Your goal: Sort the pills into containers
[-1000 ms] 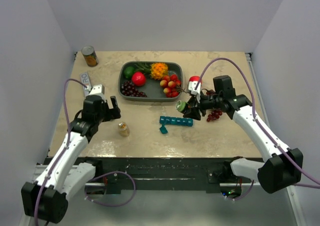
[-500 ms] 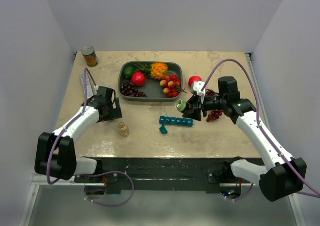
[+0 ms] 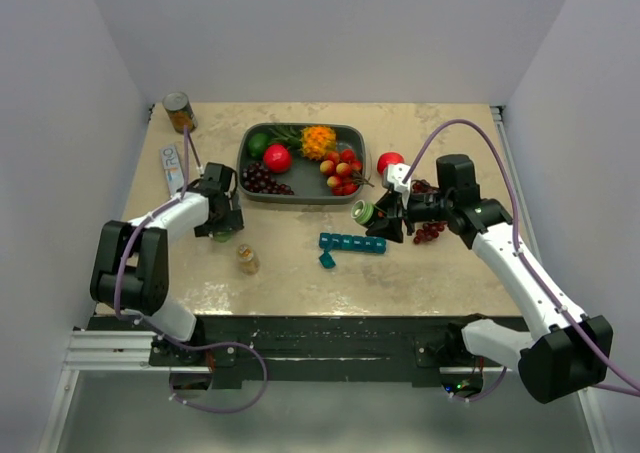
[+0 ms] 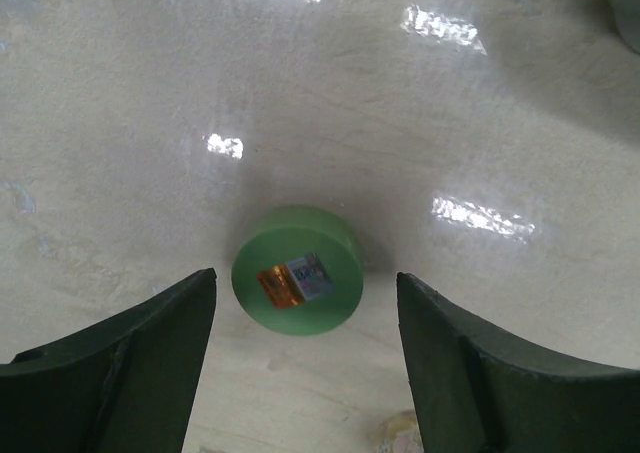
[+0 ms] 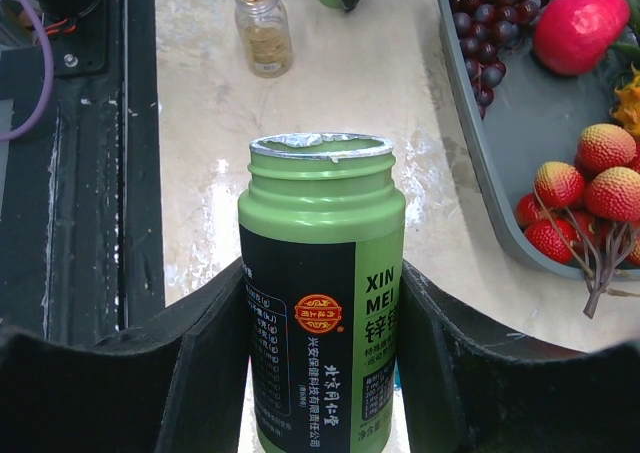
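My right gripper (image 3: 385,221) (image 5: 320,303) is shut on a green pill bottle (image 3: 365,213) (image 5: 322,303) with a black label. The bottle has no cap and its mouth is covered by torn foil. It hangs tilted just above the right end of the teal containers (image 3: 352,243), a strip lying mid-table with one loose teal piece (image 3: 327,260) beside it. The bottle's green cap (image 4: 298,283) lies flat on the table, between the tips of my open left gripper (image 3: 222,225) (image 4: 305,308), which touches nothing. No loose pills show.
A small amber bottle (image 3: 247,259) (image 5: 262,23) stands near the front, left of the strip. The grey fruit tray (image 3: 241,173) sits at the back centre, with a tin can (image 3: 179,112) at the back left, a white packet (image 3: 172,165), a red fruit (image 3: 390,161) and dark grapes (image 3: 430,231).
My left arm has folded down low over the table, its gripper now around the green cap with the jaws narrowing a little. The right gripper with the bottle has barely moved.
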Controlling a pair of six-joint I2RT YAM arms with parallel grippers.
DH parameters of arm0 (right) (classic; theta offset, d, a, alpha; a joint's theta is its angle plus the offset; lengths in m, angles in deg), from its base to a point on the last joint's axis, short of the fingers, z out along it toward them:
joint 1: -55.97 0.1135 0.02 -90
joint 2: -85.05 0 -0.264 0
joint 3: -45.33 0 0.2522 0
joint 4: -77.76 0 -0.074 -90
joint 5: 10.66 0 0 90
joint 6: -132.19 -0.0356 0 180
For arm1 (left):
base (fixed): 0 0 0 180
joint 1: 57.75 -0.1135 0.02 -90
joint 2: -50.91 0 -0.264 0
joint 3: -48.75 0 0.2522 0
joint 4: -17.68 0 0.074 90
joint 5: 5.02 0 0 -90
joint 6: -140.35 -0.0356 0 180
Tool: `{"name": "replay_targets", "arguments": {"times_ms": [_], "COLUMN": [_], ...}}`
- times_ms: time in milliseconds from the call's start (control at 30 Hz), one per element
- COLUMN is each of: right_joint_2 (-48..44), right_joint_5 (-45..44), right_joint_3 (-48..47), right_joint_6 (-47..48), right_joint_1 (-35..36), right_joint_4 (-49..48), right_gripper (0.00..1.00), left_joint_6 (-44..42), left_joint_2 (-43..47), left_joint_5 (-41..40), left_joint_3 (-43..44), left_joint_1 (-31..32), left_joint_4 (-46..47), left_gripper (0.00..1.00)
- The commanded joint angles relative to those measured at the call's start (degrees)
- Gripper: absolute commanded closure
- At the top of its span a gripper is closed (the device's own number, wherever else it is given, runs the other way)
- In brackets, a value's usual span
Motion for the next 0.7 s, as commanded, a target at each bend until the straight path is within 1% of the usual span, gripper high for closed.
{"name": "replay_targets", "arguments": {"times_ms": [0, 100, 167, 233, 267, 300, 333, 367, 433, 467, 533, 567, 633, 667], "right_joint_2": [-0.79, -0.71, -0.62, -0.53, -0.53, -0.62, -0.53, -0.44, -0.44, -0.53, -0.35, -0.35, -0.35, -0.18], "right_joint_5": [2.11, 2.02, 2.02, 2.11, 2.02, 2.11, 2.11, 2.11, 2.02, 2.11, 2.19, 2.28, 2.54, 2.72], "right_joint_3": [-0.24, -0.24, -0.15, -0.15, -0.15, -0.15, -0.15, -0.15, -0.15, -0.15, -0.15, -0.06, -0.15, -0.15], "right_joint_6": [-0.29, -0.29, -0.21, -0.2, -0.12, -0.12, -0.12, 0.06, 0.24, 0.41, 0.59, 0.76, 1.2, 2.16], "right_joint_1": [-0.29, -0.38, -0.47, -0.47, -0.47, -0.47, -0.47, -0.47, -0.56, -0.73, -0.65, -0.65, -0.73, -0.82], "right_joint_4": [-2.28, -2.28, -2.28, -2.28, -2.28, -2.28, -2.19, -2.1, -2.01, -1.93, -1.75, -1.66, -1.22, -0.96], "right_gripper": [1.0, 1.0, 1.0, 1.0, 1.0, 1.0, 1.0, 1.0, 1.0, 1.0, 1.0, 1.0, 1.0, 1.0], "left_joint_6": [-1.37, -1.2, -1.02, -1.02, -1.2, -1.2, -1.46, -1.46, -1.9, -1.9, -2.42, -2.51, -3.13, -3.57], "left_joint_2": [-2.42, -2.95, -2.86, -2.77, -2.77, -2.86, -2.77, -2.86, -2.6, -1.99, -0.84, 0.9, 3.28, 6.16], "left_joint_5": [-1.69, -1.86, -2.22, -1.87, -1.69, -1.69, -1.25, -1.16, -0.29, -0.02, 0.68, 0.86, 2.87, 4.01], "left_joint_3": [2.33, 1.63, 1.27, 1.1, 0.92, 0.92, 0.75, 0.83, 0.66, 0.66, 0.13, 0.04, -0.48, -0.66], "left_joint_1": [-1.73, -1.74, -1.74, -1.82, -1.82, -1.82, -1.82, -1.82, -1.91, -1.91, -2.0, -2.0, -2.0, -2.0], "left_joint_4": [2.34, 2.78, 2.78, 2.95, 3.13, 3.22, 3.57, 3.57, 3.74, 3.57, 3.83, 3.75, 3.48, 3.48], "left_gripper": [0.25, 0.26, 0.29, 0.29, 0.34, 0.34, 0.38, 0.44, 0.53, 0.61, 0.67, 0.72, 0.77, 0.81]}}
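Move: The green cap sits on the table between the left hand's open fingertips, about 1 cm ahead, 1 cm left and 1 cm below. The glass bottle stands 6 cm to the right and 6 cm back of the cap; the white box lies some 14 cm ahead and 11 cm left of the hand. From the right hand, the cap lies about 32 cm left, 8 cm ahead and 21 cm below. The left hand settles about 1 cm down, left and forward over the green cap, then pinches its sides. ##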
